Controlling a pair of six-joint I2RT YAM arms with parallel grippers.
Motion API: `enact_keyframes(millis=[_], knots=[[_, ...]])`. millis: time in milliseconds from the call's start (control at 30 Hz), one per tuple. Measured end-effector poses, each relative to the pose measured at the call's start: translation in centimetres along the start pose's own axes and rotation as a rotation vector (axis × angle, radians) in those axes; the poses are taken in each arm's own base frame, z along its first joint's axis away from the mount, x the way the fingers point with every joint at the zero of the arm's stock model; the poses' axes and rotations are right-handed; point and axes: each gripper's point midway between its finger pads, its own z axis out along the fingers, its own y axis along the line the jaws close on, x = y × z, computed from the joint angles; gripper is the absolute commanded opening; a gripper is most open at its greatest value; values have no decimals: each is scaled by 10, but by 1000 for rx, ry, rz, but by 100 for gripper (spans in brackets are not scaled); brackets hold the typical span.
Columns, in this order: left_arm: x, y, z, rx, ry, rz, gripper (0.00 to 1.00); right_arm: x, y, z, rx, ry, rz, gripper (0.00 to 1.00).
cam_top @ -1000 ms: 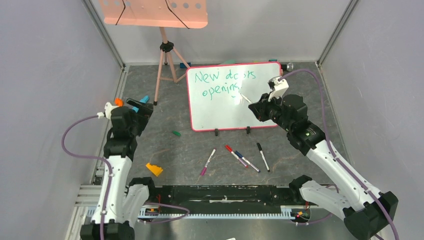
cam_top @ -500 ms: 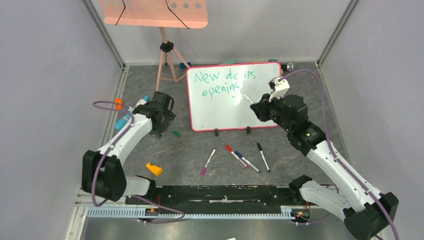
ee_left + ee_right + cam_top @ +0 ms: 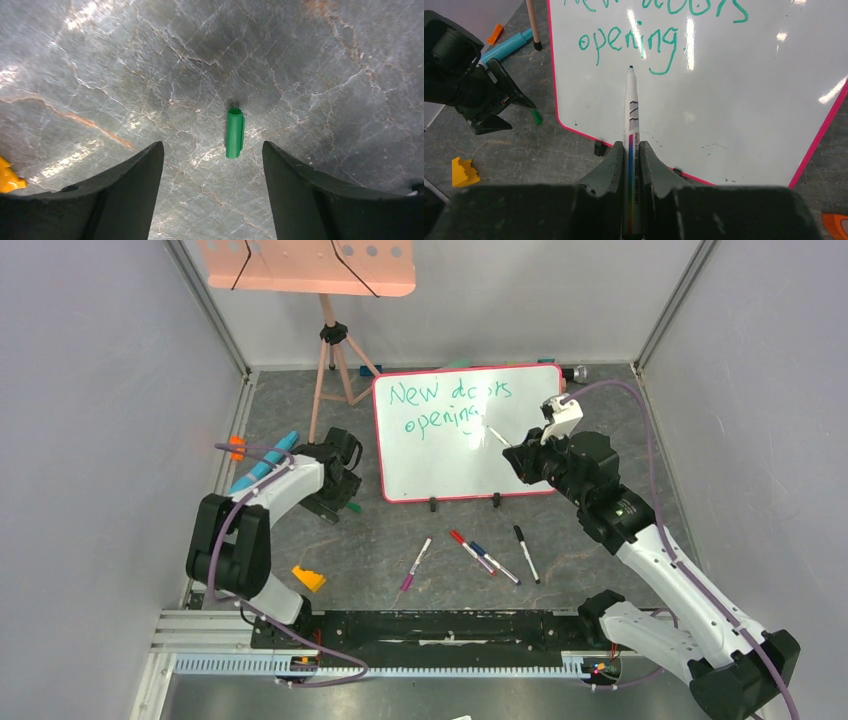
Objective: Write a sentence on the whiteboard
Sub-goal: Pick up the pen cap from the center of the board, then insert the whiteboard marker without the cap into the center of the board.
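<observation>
The whiteboard [image 3: 450, 468] stands on its black feet at the back centre, and the right wrist view shows it too [image 3: 734, 100]. The sentence [image 3: 450, 405] is in green, "New doors opening" [image 3: 631, 41]. My right gripper [image 3: 514, 453] is shut on a white marker [image 3: 631, 107]. The marker's green tip sits just under the word "opening"; whether it touches the board I cannot tell. My left gripper [image 3: 343, 492] is open and points down at the table by the board's lower left corner. A green cap [image 3: 235, 132] lies just beyond its fingertips [image 3: 147, 165], in line with the gap between them.
A salmon perforated tray [image 3: 305, 265] on a tripod [image 3: 332, 365] stands at the back left. Four markers [image 3: 470, 552] lie in front of the board. A yellow block [image 3: 308, 578], a blue pen [image 3: 262, 468] and an orange piece [image 3: 237, 447] lie at the left.
My left arm has come down near the board's lower left corner, over the green cap, and its jaws have narrowed a little. The right arm has barely moved.
</observation>
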Motion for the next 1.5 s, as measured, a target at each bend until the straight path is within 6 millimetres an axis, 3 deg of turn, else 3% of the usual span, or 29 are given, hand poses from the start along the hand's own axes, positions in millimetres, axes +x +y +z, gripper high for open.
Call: enact_keyframes(millis=[200,267,567,800,867,967,1067,1167,1233,1333,1500], knots=[[17,-2,18,-37,39,-5,73,-1,0,-1,3,-4,0,0],[23,-2,25,-53,54,-4,67,-1,0,-1,3,-4,0,0],[29,-9,26,-53,62,6,4,0,-1,-2,6,0,-6,0],[28,1,17,128,7,88,2,19,0,-6,-11,77,-24,0],[25,7,7,230,-22,173,2,26,4,-7,-38,120,-30,0],[18,-1,-20,446,-90,306,2,34,14,-2,-99,193,-27,0],[18,-21,-66,794,-205,504,2,44,27,5,-170,272,-8,0],[30,-30,-108,1116,-358,760,2,56,39,5,-233,337,22,0],[43,-28,-125,1269,-457,955,2,61,48,1,-267,373,49,0],[58,-29,-144,1396,-538,1196,2,60,64,-3,-323,416,76,0],[76,-29,-168,1513,-597,1542,2,52,107,-5,-452,483,57,0]])
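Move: The pen cap lies on the table under the open left fingers, about 2 cm to the hand's right, level fore-and-aft and some 4 cm below. From the hand, the whiteboard's near left corner is about 10 cm right and 1 cm ahead, the purple marker some 16 cm right and 13 cm back, and the yellow clip 8 cm left and 17 cm back. From the right hand, which holds the uncapped marker, the cap is roughly 33 cm left, 2 cm back and 24 cm lower. The pen cap is pinched as the left hand sinks some 3 cm, eases right and shuts its fingers; the hand then lifts it about 17 cm, carrying it right and back while swinging the fingers round to point right. Midway the right hand starts left and back, dipping a little, and swings its marker tip leftward towards the cap. ##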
